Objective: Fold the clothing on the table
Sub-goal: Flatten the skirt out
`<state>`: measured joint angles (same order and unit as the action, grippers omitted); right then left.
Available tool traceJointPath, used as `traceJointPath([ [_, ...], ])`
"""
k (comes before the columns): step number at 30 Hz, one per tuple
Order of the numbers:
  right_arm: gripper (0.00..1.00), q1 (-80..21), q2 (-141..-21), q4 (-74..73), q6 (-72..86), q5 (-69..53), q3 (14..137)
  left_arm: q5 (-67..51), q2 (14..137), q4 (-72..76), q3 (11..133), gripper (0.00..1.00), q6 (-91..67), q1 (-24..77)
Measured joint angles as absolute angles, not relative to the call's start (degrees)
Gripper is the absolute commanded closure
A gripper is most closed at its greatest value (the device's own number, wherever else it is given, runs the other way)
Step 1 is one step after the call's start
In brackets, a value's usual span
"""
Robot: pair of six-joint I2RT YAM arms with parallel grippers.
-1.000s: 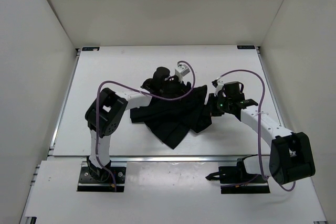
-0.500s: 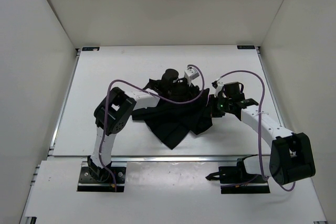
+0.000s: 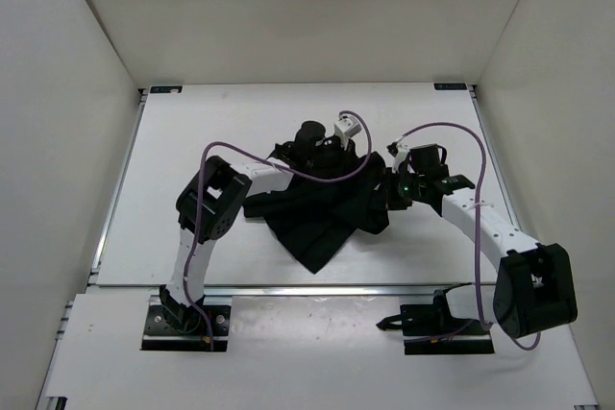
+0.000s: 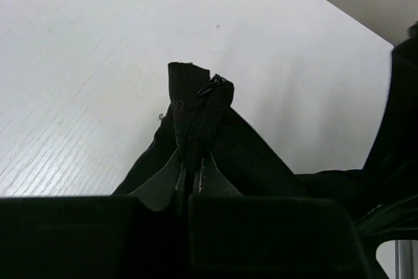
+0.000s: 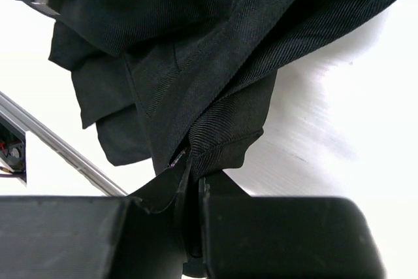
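The clothing (image 3: 322, 213) is a crumpled black garment with pleat-like folds in the middle of the white table (image 3: 192, 141). At the garment's far edge my left gripper (image 3: 322, 146) is shut on a pinched ridge of fabric with a zip end (image 4: 196, 106), and the cloth stands up between its jaws (image 4: 191, 178). On the garment's right side my right gripper (image 3: 392, 191) is shut on a thick fold of the black fabric (image 5: 215, 138). In the right wrist view the cloth hangs from those jaws (image 5: 194, 184) in drapes (image 5: 196, 44).
White panels wall the table on the left, back and right (image 3: 538, 55). A metal rail (image 3: 288, 287) runs along the table's near edge, also seen in the right wrist view (image 5: 59, 145). Purple cables (image 3: 442, 129) loop over both arms.
My left gripper moved right along the garment's far edge and closed on a ridge of fabric. The right gripper kept its hold and stayed where it was.
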<state>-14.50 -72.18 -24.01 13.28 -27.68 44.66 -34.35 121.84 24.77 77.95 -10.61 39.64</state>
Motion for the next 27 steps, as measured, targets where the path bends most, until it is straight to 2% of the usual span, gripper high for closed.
traceJointPath([
  [4,1.0,-12.73,-72.77,-25.17,12.36,-26.92,46.3,-32.6,120.05,21.41,77.95,1.0,-10.55,37.89],
  [10,1.0,-2.04,-74.78,-28.03,10.85,-26.28,54.3,-30.41,109.45,14.06,80.05,1.0,-11.27,28.75],
  [12,1.0,0.34,-76.93,-28.69,10.35,-26.06,61.69,-30.22,107.18,11.31,85.47,1.0,-11.49,25.56],
  [18,1.0,0.54,-88.07,-30.37,8.91,-25.78,99.96,-31.81,105.58,4.56,110.37,1.0,-11.81,20.12],
  [21,1.0,-0.32,-87.29,-27.42,8.49,-26.15,108.64,-32.42,101.01,3.01,114.17,1.0,-9.65,19.22],
  [22,1.0,-0.36,-85.8,-26.04,8.54,-27.0,108.62,-33.19,98.45,2.72,113.19,0.96,-8.93,18.94],
  [23,1.0,-0.36,-84.23,-24.77,8.6,-27.81,107.35,-34.02,95.79,2.94,110.91,0.85,-8.38,18.72],
  [24,1.0,-0.36,-82.02,-23.27,8.54,-28.71,104.4,-35.0,92.55,3.57,106.89,0.65,-7.73,18.55],
  [25,0.99,-0.36,-79.99,-22.24,8.25,-29.06,100.66,-35.86,88.62,4.47,100.92,0.3,-6.68,18.48],
  [26,1.0,-0.25,-78.46,-21.65,7.68,-28.42,96.73,-36.1,84.86,4.73,94.89,0.05,-5.65,18.44],
  [27,1.0,0.16,-76.47,-20.6,7.14,-27.51,91.13,-35.68,81.82,4.99,89.06,0.01,-5.28,18.26],
])
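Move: The black skirt lies bunched on the table with an end pinched in each gripper; its middle is about 10 cm back and 12 cm left of the left hand, and some 18 cm left of the right hand, level with it. It lies roughly 8 cm below both. The right gripper's held end is some 11 cm back and 6 cm right of the left hand. From the right hand, the skirt's near corner is about 19 cm back and 19 cm left. The skirt is whipped up off the table between both grippers: the left hand climbs some 40 cm and sweeps 20 cm left, the right climbs as much while going 7 cm right, tipping its fingers up about 50 degrees. Both swing forward first, then draw back, and start to drop at the end. The left wrist rolls and turns counter-clockwise, its fingers opening about halfway at the last; the right keeps its pinch. ##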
